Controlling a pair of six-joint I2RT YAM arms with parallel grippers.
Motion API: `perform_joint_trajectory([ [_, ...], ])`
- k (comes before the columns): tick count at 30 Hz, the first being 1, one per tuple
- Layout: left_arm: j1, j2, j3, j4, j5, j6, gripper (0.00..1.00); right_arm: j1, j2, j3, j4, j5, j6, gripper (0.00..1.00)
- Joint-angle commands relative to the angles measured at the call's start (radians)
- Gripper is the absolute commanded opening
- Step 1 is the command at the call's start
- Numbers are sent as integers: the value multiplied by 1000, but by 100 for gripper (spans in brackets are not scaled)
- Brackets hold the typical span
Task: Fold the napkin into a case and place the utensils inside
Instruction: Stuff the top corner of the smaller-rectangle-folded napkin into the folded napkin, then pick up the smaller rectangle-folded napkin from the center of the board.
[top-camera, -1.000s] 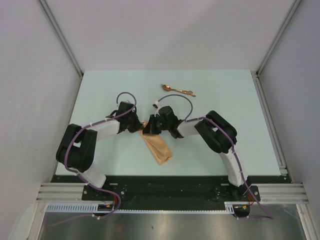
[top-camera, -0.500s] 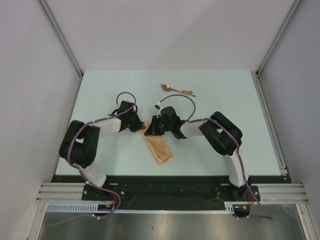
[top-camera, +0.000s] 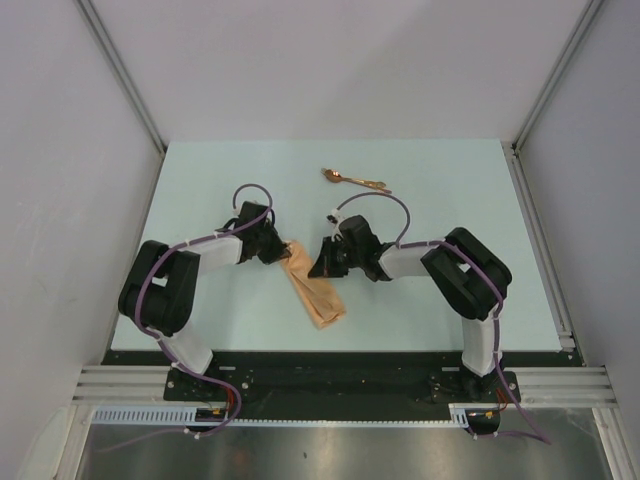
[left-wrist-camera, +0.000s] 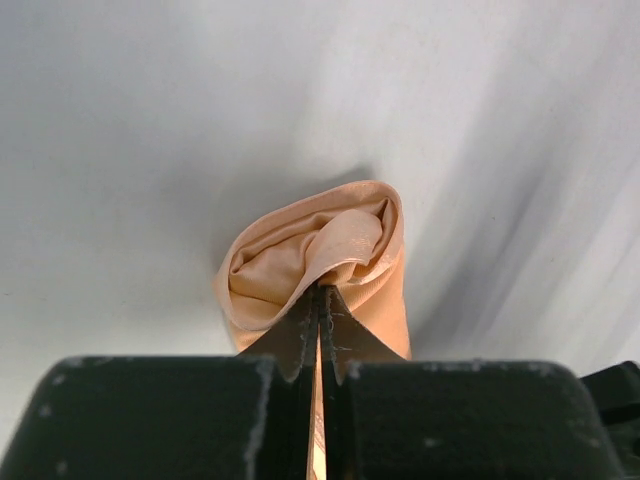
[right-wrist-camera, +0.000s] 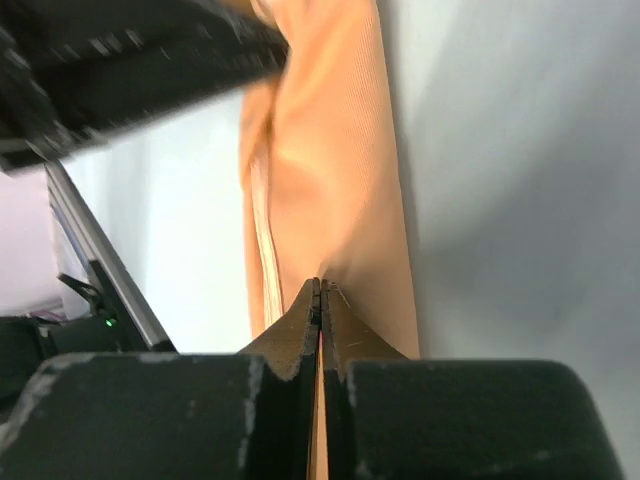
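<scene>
The peach-orange napkin (top-camera: 314, 291) lies folded into a narrow strip that slants toward the table's near edge. My left gripper (top-camera: 283, 251) is shut on the strip's far end, where the cloth bunches into a loose roll (left-wrist-camera: 318, 248) just ahead of the closed left gripper (left-wrist-camera: 322, 291). My right gripper (top-camera: 319, 268) is shut over the strip's right side. There the flat cloth (right-wrist-camera: 335, 170) lies smooth under the closed right gripper (right-wrist-camera: 320, 285), and no cloth is pinched between its jaws. The copper utensils (top-camera: 353, 179) lie together at the far middle of the table, apart from both grippers.
The pale table (top-camera: 450, 190) is enclosed by white walls with metal posts. A rail (top-camera: 541, 243) runs along its right edge. The black mounting bar (top-camera: 330, 368) runs along the near edge. My left arm's black body (right-wrist-camera: 120, 60) fills the upper left of the right wrist view.
My right arm has swung to the right and its gripper has slid right and slightly nearer along the napkin. The left arm shifted a little early on, then held still.
</scene>
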Motion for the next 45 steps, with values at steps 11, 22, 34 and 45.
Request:
perform_joint_trajectory([
  [11, -3, 10, -52, 100, 37, -44, 0, 144, 62, -46, 11, 130, -65, 0],
  [22, -4, -145, 15, -41, 20, 106, 42, 139, -94, 32, -213, 148, -232, 0],
  [34, 57, -458, 55, -339, -89, 221, 65, 145, -154, 225, -557, 216, -388, 18],
  [45, 161, -759, -31, -423, -41, 269, 65, 242, -52, 353, -758, 383, -430, 61],
])
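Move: My left hand's shut fingertips are in the fold at the tucked top corner, so that corner is right at them, at most 1 cm below. The napkin's middle is about 7 cm back and 6 cm right of this hand, and the utensils some 20 cm ahead and 16 cm right. From my right hand, the napkin's middle is about 3 cm back, straight in line and 3 cm below; the top corner is 5 cm ahead and 5 cm left. I first keep my left fingertips at the tucked corner, then open them and draw out, rising about 17 cm, swinging left and somewhat back off the napkin, fingers tipping forward. Meanwhile my shut right hand goes back 4 cm, left and down towards the napkin's left long edge, pauses low, lifts about 6 cm while easing right, then opens and sinks slightly over the napkin's middle, fingers tilting some 30 degrees steeper. ##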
